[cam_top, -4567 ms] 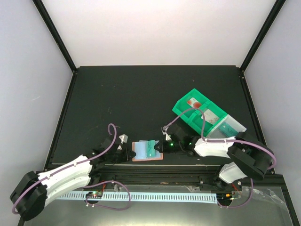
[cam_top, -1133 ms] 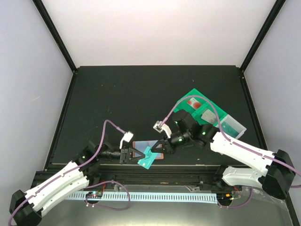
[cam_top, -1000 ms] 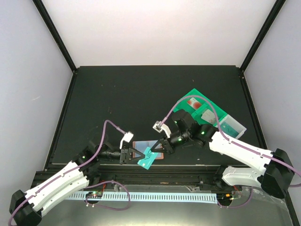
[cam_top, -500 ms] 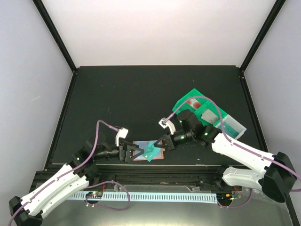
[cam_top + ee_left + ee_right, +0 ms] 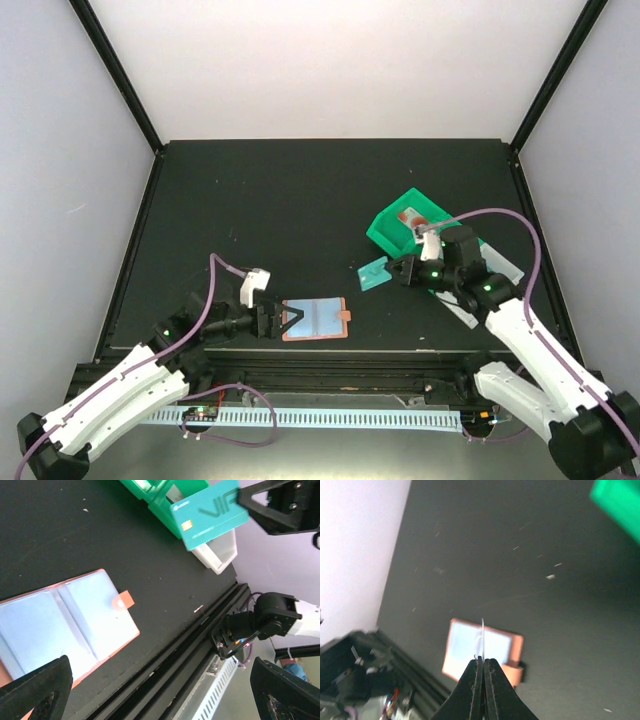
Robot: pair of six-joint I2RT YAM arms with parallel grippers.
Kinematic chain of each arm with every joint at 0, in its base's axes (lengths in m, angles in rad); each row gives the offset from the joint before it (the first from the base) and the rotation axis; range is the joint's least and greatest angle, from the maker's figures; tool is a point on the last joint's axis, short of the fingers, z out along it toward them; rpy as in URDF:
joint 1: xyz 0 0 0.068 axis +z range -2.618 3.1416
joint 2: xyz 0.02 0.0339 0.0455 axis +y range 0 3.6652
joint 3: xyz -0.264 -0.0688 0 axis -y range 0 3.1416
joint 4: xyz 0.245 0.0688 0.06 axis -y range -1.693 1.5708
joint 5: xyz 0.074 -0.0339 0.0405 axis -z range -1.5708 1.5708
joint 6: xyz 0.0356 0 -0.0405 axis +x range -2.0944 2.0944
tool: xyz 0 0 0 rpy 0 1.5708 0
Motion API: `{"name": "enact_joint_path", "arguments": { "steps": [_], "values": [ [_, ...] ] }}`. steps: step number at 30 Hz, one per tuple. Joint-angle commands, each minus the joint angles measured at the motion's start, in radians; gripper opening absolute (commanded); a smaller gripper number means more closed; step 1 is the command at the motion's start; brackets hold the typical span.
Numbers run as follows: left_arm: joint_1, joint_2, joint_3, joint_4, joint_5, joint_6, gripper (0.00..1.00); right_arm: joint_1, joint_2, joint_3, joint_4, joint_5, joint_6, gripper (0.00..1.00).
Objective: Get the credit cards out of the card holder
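The salmon-orange card holder (image 5: 318,320) lies open on the black table near its front edge, its pale blue pockets (image 5: 75,622) facing up. My left gripper (image 5: 288,322) stands open at the holder's left edge, with nothing between its fingers (image 5: 35,692). My right gripper (image 5: 400,272) is shut on a teal credit card (image 5: 375,275) and holds it in the air to the right of the holder, beside the green bin. The left wrist view shows the teal card (image 5: 210,515) face on. From the right wrist the card (image 5: 482,630) appears only as a thin edge above the holder (image 5: 462,647).
A green plastic bin (image 5: 410,222) with a clear compartment (image 5: 495,268) stands at the right of the table, partly behind my right arm. The table's metal front rail (image 5: 330,372) runs just below the holder. Pale walls edge the table at both sides.
My left gripper has opened and stays at the holder's left edge. My right gripper has carried the teal card up and to the right, away from the holder toward the green bin.
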Motion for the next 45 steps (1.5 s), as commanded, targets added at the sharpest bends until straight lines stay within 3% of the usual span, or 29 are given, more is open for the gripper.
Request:
{"name": "enact_joint_path", "arguments": {
  "steps": [1, 13, 23, 37, 45],
  "values": [
    [0.001, 0.031, 0.032, -0.023, -0.047, 0.037, 0.99, -0.084, -0.093, 0.060, -0.151, 0.202, 0.016, 0.01],
    [0.001, 0.087, -0.015, 0.028, -0.018, 0.020, 0.99, -0.209, -0.194, 0.208, -0.424, 0.728, -0.002, 0.01],
    [0.001, 0.097, -0.026, -0.019, -0.016, 0.064, 0.99, -0.372, -0.195, 0.204, -0.427, 0.873, 0.006, 0.01],
    [0.002, 0.133, -0.017, 0.009, 0.022, 0.099, 0.99, -0.730, -0.028, 0.060, -0.182, 0.559, -0.056, 0.01],
    [0.002, 0.187, -0.007, 0.010, 0.040, 0.114, 0.99, -0.774, 0.035, -0.058, 0.033, 0.458, -0.056, 0.01]
  ]
}}
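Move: The right hand, holding the teal card, has the white tray compartment about 24 cm to its right, 2 cm farther out and some 15 cm below. The green compartment with the white cards lies roughly 18 cm right and 11 cm ahead; the open card holder, about 17 cm left and 8 cm back. From the empty left hand, the card holder lies about 5 cm ahead, 3 cm to the right and some 13 cm below. Still pinching the teal card between shut fingers, the right hand sweeps nearly 30 cm to the right with a little forward, towards the white compartment; it climbs about 5 cm first, then sinks some 10 cm over the last half, swinging roughly 65 degrees clockwise. The left hand, fingers staying wide open, sinks about 5 cm towards the card holder. ##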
